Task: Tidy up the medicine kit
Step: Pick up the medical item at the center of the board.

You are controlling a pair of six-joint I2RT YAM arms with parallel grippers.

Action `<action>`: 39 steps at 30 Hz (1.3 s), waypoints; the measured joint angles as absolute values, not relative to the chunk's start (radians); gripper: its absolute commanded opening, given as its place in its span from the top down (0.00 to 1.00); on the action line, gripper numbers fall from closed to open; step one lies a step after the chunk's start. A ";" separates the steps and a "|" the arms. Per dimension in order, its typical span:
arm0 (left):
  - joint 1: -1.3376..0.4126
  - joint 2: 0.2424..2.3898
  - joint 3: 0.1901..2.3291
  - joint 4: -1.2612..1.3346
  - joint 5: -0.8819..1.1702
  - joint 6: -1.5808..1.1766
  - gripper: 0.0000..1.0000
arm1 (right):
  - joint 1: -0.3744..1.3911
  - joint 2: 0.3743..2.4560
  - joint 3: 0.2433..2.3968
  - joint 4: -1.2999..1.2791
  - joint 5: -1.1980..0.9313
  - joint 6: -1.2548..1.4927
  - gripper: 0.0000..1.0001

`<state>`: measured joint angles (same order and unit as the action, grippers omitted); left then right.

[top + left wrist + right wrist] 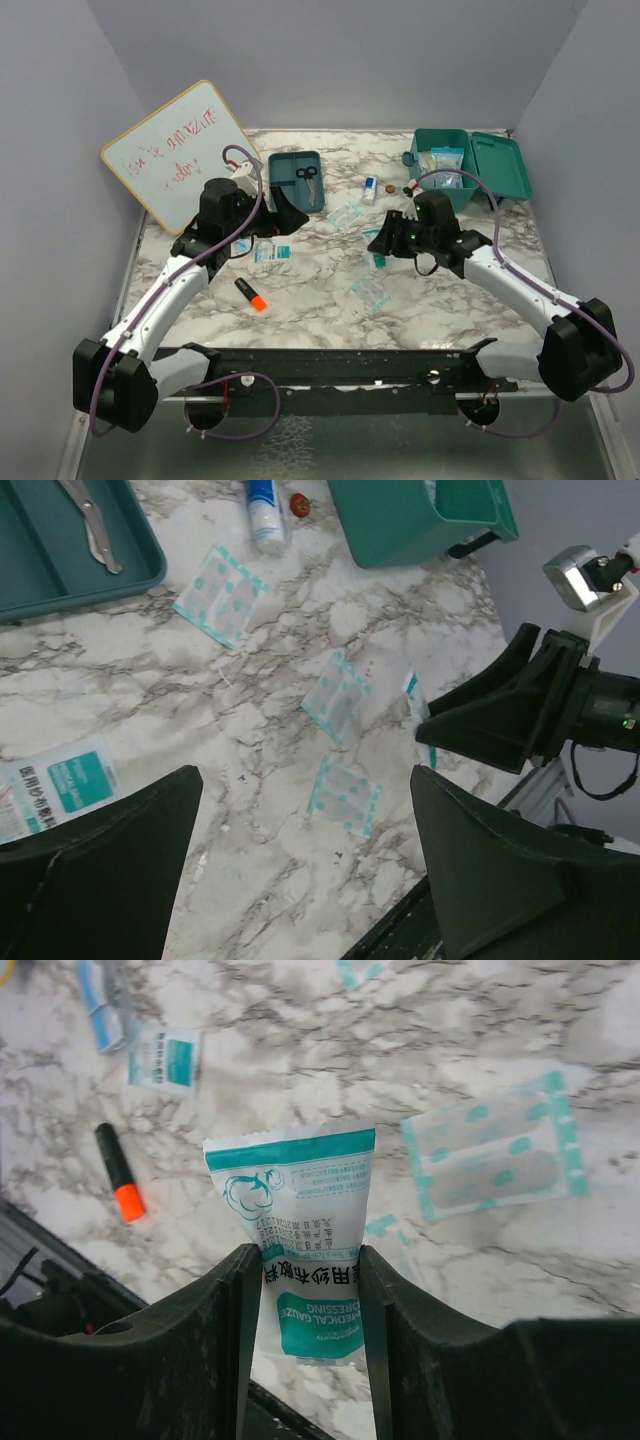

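Observation:
The medicine kit (498, 163) is a teal box at the back right, lid open, with packets inside; its wall (400, 520) also shows in the left wrist view. My right gripper (305, 1255) is shut on a white and teal gauze dressing packet (295, 1185), held off the marble table left of the kit (383, 240). My left gripper (305, 780) is open and holds nothing. It hovers over the table, and a dotted plaster packet (345, 795) lies below between its fingers. In the top view the left gripper (285, 222) is near the tray.
A shallow teal tray (290, 200) holds scissors (308, 172). A whiteboard (180, 155) leans at the back left. Loose on the table are an orange marker (251, 294), a gauze packet (270, 250), plaster packets (347, 215), a small bottle (370, 187) and a red item (390, 188).

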<state>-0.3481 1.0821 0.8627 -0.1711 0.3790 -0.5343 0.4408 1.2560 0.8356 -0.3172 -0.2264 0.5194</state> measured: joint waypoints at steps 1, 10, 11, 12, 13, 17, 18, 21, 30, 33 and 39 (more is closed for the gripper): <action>-0.348 1.101 0.865 -0.154 0.402 -0.549 0.20 | 0.462 1.257 0.836 -0.298 -0.233 0.535 0.52; -0.350 1.201 0.874 -0.007 0.565 -0.657 0.34 | 0.582 1.325 0.894 -0.163 -0.271 0.633 0.51; -0.351 1.206 0.874 0.006 0.576 -0.665 0.35 | 0.590 1.334 0.901 -0.152 -0.272 0.638 0.51; -0.354 1.214 0.874 0.020 0.587 -0.675 0.36 | 0.597 1.341 0.907 -0.144 -0.273 0.642 0.51; -0.356 1.220 0.874 0.028 0.595 -0.679 0.37 | 0.604 1.346 0.910 -0.136 -0.274 0.648 0.51; -0.378 1.253 0.875 0.062 0.619 -0.702 0.38 | 0.627 1.355 0.913 -0.110 -0.278 0.667 0.51; -0.382 1.259 0.875 0.067 0.622 -0.704 0.38 | 0.631 1.357 0.913 -0.105 -0.278 0.670 0.51; -0.397 1.296 0.875 0.087 0.635 -0.713 0.41 | 0.644 1.368 0.913 -0.094 -0.278 0.681 0.51; -0.408 1.377 0.891 0.102 0.660 -0.722 0.58 | 0.666 1.377 0.915 -0.086 -0.278 0.699 0.51; -0.408 1.386 0.892 0.107 0.668 -0.722 0.68 | 0.668 1.378 0.921 -0.083 -0.278 0.701 0.51; -0.408 1.416 0.892 0.113 0.697 -0.725 0.85 | 0.669 1.394 0.930 -0.074 -0.278 0.707 0.51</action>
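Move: The white-and-teal packet already hangs in the right fingers, about 21 cm to the left hand's right, 2 cm nearer the base and 10 cm lower. The left gripper it is taken to lies roughly 22 cm left of the right hand, 2 cm ahead and 10 cm up. From the left hand a flat gauze packet lies 8 cm left, 1 cm ahead; from the right hand one bandage strip lies 4 cm ahead with no sideways offset, another 7 cm back and 4 cm left, all on the table. The packet, still pinched by the right fingers, is carried left about 11 cm and up some 4 cm towards the left gripper, fast and then easing almost to a stop, the wrist turning slightly counter-clockwise. The left hand comes right about 8 cm to meet it, then sinks, tipping down and turning clockwise some 15 degrees, its fingers closing from nearly wide to about a quarter open around the packet's upper left corner. ##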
